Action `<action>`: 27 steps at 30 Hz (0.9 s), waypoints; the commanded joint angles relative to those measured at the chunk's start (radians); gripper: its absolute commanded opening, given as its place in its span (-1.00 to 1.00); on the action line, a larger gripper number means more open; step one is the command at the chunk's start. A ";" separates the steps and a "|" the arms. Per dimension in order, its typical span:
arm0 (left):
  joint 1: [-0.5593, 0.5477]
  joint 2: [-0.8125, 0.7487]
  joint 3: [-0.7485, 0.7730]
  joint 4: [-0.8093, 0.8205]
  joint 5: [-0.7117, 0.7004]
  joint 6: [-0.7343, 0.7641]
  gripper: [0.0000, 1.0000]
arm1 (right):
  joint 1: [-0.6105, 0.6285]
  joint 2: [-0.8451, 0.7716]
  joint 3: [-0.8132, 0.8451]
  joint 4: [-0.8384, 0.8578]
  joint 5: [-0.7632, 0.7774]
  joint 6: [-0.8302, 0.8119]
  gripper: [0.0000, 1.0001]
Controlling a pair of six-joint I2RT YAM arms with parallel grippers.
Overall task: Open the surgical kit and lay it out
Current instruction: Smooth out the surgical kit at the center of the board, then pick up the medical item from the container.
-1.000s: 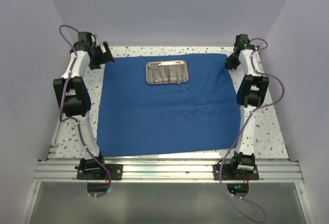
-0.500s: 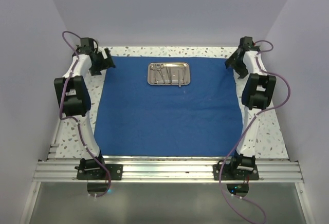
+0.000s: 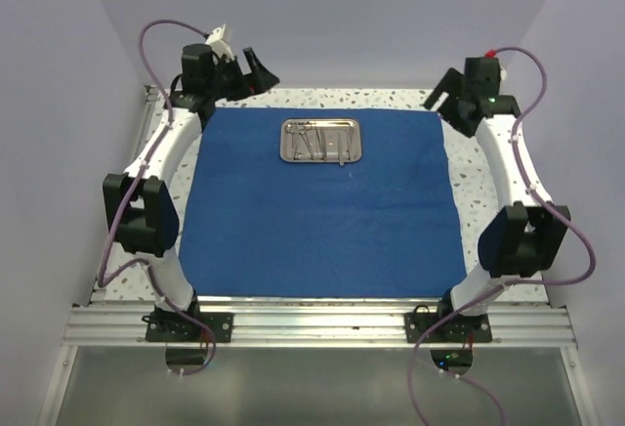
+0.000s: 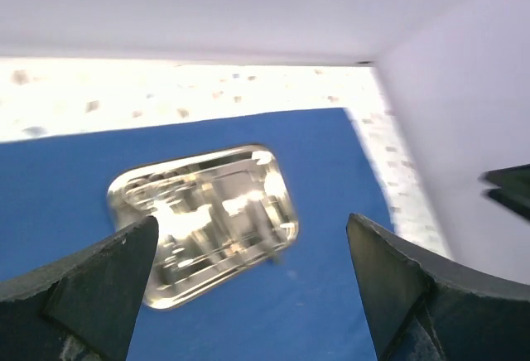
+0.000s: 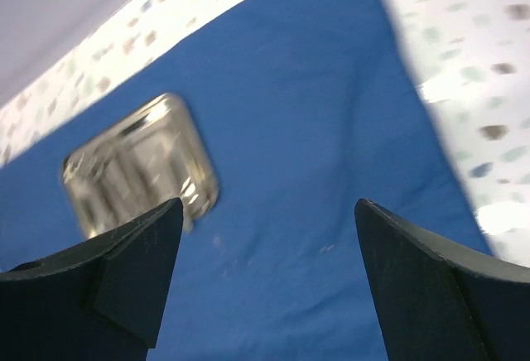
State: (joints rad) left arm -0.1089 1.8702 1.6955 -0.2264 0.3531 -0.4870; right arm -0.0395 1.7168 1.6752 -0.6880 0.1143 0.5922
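The royal-blue cloth wrap (image 3: 322, 211) lies spread flat over the table. The shiny steel tray (image 3: 321, 141) sits on it near the far edge, with slim steel instruments (image 3: 322, 139) inside. My left gripper (image 3: 252, 66) is open and empty, raised above the cloth's far left corner. My right gripper (image 3: 447, 94) is open and empty, raised above the far right corner. The left wrist view shows the tray (image 4: 203, 220) and cloth (image 4: 323, 295) below my open gripper (image 4: 252, 245). The right wrist view shows the tray (image 5: 141, 166) and cloth (image 5: 298, 154) below my open gripper (image 5: 269, 228).
Speckled white tabletop (image 3: 488, 221) shows around the cloth. Pale walls (image 3: 59, 74) close in the left, right and back sides. A metal rail (image 3: 322, 323) with the arm bases runs along the near edge.
Both grippers let go of the cloth's far corners and rose up, the left moving rightward, the right moving slightly rightward. The cloth now lies flatter and squarer. The tray has not moved.
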 commanded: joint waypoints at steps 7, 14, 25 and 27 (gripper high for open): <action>-0.247 0.297 0.576 -0.252 -0.220 0.077 1.00 | 0.391 -0.173 -0.159 -0.071 0.104 -0.092 0.75; -0.411 0.393 0.572 -0.288 -0.413 0.070 0.80 | 0.392 -0.370 -0.343 -0.155 0.071 -0.072 0.73; -0.564 0.535 0.630 -0.389 -0.585 0.013 0.40 | 0.392 -0.606 -0.440 -0.323 0.076 -0.101 0.73; -0.568 0.558 0.632 -0.402 -0.591 0.001 0.34 | 0.392 -0.626 -0.447 -0.347 0.085 -0.106 0.73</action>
State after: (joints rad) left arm -0.6643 2.4222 2.3241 -0.6132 -0.1677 -0.4591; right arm 0.3492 1.1244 1.2404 -0.9653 0.1745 0.5110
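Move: The instrument whose handle pokes out of the tray's near edge lies about 21 cm to the left gripper's right, 2 cm back and some 22 cm below. The tray's middle is roughly 16 cm right and 1 cm ahead of this gripper. The scissors in the tray lie about 12 cm right and 2 cm ahead. From the right gripper, the instrument is about 21 cm left, 5 cm ahead and 20 cm down. Sweep the left gripper about 24 cm right across the tray, bulging forward first and then easing back. Sink some 12 cm over its right end, rolling the left side up about 20 degrees and narrowing the fingers to two thirds open, touching nothing. Swing the empty right gripper left and counter-clockwise, then draw it back about 20 cm over the cloth, still wide open. ##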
